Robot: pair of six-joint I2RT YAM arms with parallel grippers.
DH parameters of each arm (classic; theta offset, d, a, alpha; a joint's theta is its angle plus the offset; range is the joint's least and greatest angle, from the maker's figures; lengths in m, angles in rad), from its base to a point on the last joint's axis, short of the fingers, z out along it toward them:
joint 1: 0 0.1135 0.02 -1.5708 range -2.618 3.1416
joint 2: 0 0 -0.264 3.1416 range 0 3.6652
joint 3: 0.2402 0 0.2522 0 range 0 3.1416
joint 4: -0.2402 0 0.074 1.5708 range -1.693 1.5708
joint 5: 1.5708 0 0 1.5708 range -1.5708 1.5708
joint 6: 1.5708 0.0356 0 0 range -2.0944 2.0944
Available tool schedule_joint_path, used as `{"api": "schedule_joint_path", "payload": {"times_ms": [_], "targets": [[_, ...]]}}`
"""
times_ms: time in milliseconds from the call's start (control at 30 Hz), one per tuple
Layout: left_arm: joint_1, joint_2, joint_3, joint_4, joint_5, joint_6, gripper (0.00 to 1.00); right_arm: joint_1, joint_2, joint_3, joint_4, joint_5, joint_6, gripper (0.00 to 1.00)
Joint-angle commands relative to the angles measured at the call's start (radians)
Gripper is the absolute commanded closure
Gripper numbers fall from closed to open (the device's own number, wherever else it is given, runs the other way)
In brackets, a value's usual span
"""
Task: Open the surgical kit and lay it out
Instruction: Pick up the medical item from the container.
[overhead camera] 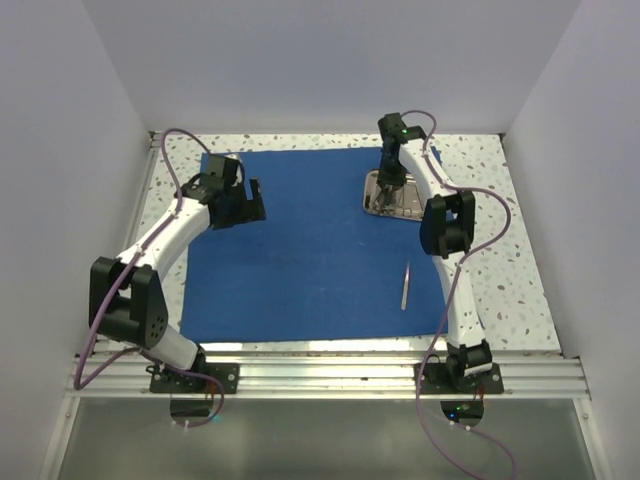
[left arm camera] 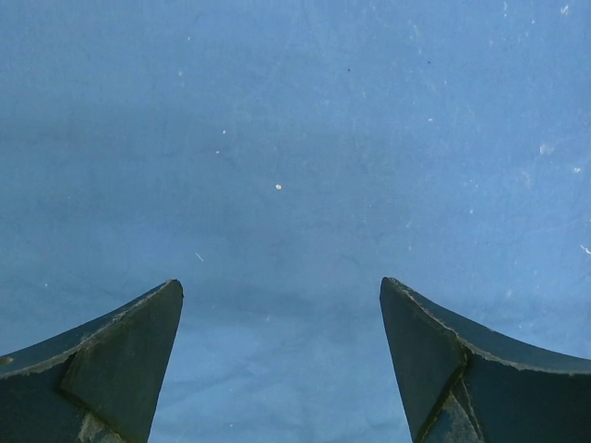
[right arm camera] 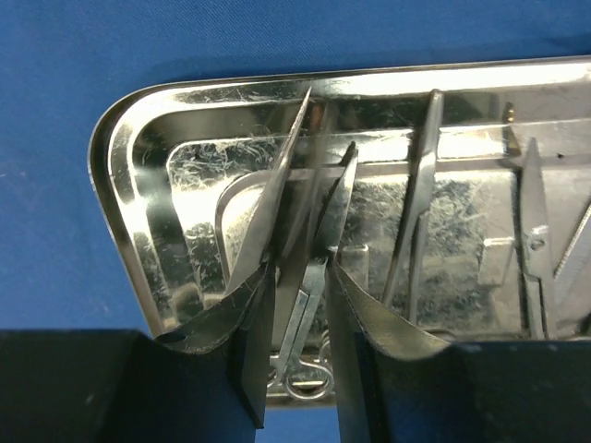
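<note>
The royal-blue cloth wrap (overhead camera: pixel 300 250) lies spread flat on the table. The shiny steel tray (overhead camera: pixel 409 207) rests on its far right part. My right gripper (overhead camera: pixel 386 192) reaches down into the tray (right arm camera: pixel 129 185). In the right wrist view my right gripper (right arm camera: pixel 302 268) is part open around the shank of ring-handled forceps (right arm camera: pixel 319 277), and a flat tweezers blade (right arm camera: pixel 277 194) leans against the left finger. More tweezers (right arm camera: pixel 420 185) and scissors (right arm camera: pixel 534 231) lie in the tray. One slim silver instrument (overhead camera: pixel 405 287) lies on the cloth. My left gripper (overhead camera: pixel 258 200) hovers open over bare cloth (left arm camera: pixel 295 138), holding nothing (left arm camera: pixel 282 288).
Speckled tabletop (overhead camera: pixel 500 260) shows right of the cloth. White walls enclose the left, back and right. An aluminium rail (overhead camera: pixel 320 375) with both arm bases runs along the near edge. Purple cables loop beside each arm.
</note>
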Motion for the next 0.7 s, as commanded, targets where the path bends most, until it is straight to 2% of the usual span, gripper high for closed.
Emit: {"api": "schedule_joint_path", "payload": {"times_ms": [0, 200, 333, 433, 467, 500, 667], "targets": [[-0.002, 0.016, 0.050, -0.003, -0.015, -0.011, 0.09, -0.002, 0.038, 0.051, 0.010, -0.018, -0.003, 0.67], [-0.003, 0.040, 0.064, -0.014, -0.020, -0.008, 0.10, -0.002, 0.075, 0.069, 0.024, -0.030, 0.004, 0.66], [-0.002, 0.049, 0.076, -0.018, -0.028, -0.004, 0.10, -0.002, 0.092, 0.051, 0.013, -0.018, 0.000, 0.75], [-0.002, 0.057, 0.084, -0.020, -0.028, 0.003, 0.10, 0.000, 0.094, 0.020, 0.013, -0.015, -0.005, 0.87], [-0.002, 0.059, 0.084, -0.020, -0.028, 0.006, 0.11, -0.002, 0.092, 0.017, 0.010, -0.013, -0.005, 0.97], [-0.002, 0.060, 0.086, -0.020, -0.028, 0.007, 0.11, 0.000, 0.086, 0.011, 0.009, -0.015, -0.005, 1.00], [-0.002, 0.066, 0.086, -0.011, -0.018, 0.018, 0.11, -0.002, 0.034, -0.012, 0.006, -0.015, -0.012, 1.00]]}}
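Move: The slim ringed scissors lie in the tray practically at the right hand's point, 1 cm ahead and 1 cm lower, already between its part-open fingers. Tweezers lie 1 cm ahead and about 2 cm to this hand's left; a clamp lies some 2 cm ahead and 4 cm to its right. From the left hand the scissors are roughly 18 cm ahead, 33 cm right and 11 cm lower. The ringed scissors get pinched between the right hand's fingertips: the hand first eases about 1 cm forward and 1 cm down into the tray, beside the tweezers, its attitude almost unchanged, then stays there while the fingers close from about a third open to nearly shut across the scissors' shanks. ##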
